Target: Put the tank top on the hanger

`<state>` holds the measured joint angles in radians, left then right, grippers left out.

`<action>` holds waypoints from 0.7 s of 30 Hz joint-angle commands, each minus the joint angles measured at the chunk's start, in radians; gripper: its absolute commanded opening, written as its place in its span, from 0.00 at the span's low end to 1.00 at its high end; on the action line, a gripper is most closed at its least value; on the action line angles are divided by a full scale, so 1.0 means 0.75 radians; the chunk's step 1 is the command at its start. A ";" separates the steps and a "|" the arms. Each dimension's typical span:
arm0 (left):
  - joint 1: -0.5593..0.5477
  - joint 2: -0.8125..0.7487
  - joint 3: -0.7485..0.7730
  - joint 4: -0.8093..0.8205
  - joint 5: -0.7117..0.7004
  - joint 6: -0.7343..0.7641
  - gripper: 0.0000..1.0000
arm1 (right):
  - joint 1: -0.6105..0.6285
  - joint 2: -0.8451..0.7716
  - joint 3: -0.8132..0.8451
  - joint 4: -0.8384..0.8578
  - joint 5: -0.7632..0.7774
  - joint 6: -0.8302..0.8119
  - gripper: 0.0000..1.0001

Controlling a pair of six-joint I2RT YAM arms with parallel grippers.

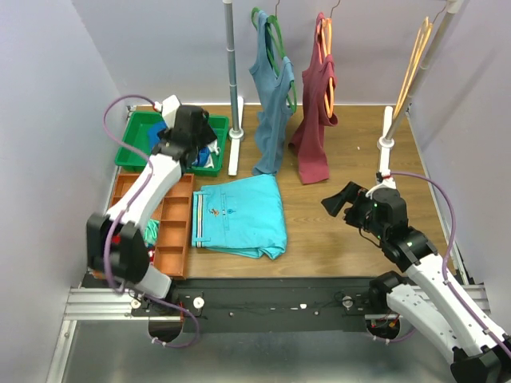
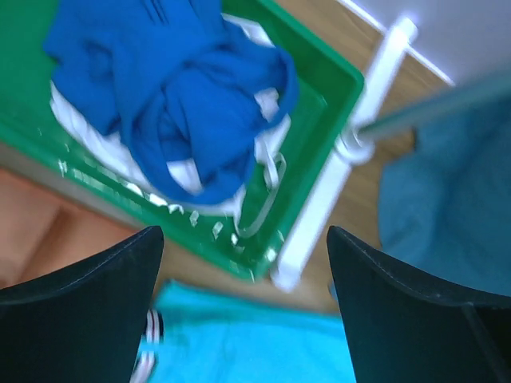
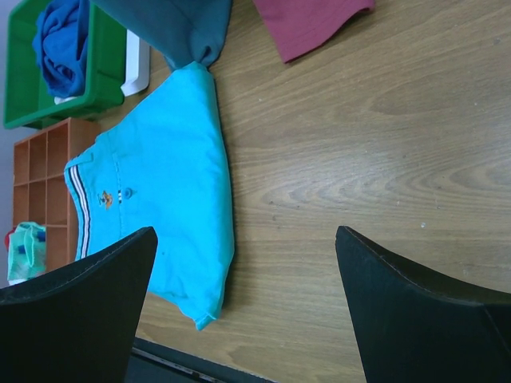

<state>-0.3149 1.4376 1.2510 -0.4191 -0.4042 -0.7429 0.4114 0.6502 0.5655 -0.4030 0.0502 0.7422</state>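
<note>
The royal blue tank top (image 2: 176,88) lies crumpled on white cloth in a green bin (image 2: 319,144) at the back left; it also shows in the right wrist view (image 3: 60,40). My left gripper (image 2: 243,239) hovers open over the bin's near rim (image 1: 200,134), short of the tank top, with nothing between its fingers. The light-orange hanger (image 1: 417,56) hangs bare on the rack at the back right. My right gripper (image 3: 245,239) is open and holds nothing; it sits over bare wood at the right (image 1: 339,199), well below the hanger.
A folded turquoise garment (image 1: 238,214) lies mid-table. A grey-blue tank top (image 1: 271,104) on a green hanger and a maroon top (image 1: 315,120) hang from the rack. An orange compartment tray (image 1: 172,223) sits left, and a rack post (image 1: 233,80) stands beside the bin.
</note>
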 commanded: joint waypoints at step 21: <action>0.154 0.893 0.586 0.111 0.140 0.328 0.66 | 0.006 0.043 -0.001 0.073 -0.118 -0.067 1.00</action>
<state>-0.1829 2.0449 1.6592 -0.3672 -0.3340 -0.5335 0.4114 0.6758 0.5659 -0.3855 -0.0147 0.6987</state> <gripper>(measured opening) 0.672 0.997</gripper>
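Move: The blue tank top heaped in the green bin lies about 10 cm ahead of the left hand, 4 cm to its left and 18 cm below. The white foot of the pole stands beside the bin, some 10 cm ahead and 11 cm right. The folded turquoise shirt is roughly 14 cm back and 11 cm right, the brown divided tray about 16 cm back and 12 cm left. From the right hand the blue tank top lies around 27 cm ahead, 45 cm left and 13 cm below. Forward and down, fast at first and then easing, the left hand reaches some 13 cm out and 11 cm lower over the green bin towards the blue tank top, swinging a little left and then back right on the way. The wrist tips about 10 degrees further down, its left side rising slightly, while the wide-open fingers narrow to roughly two thirds; no grip on the cloth can be seen. ##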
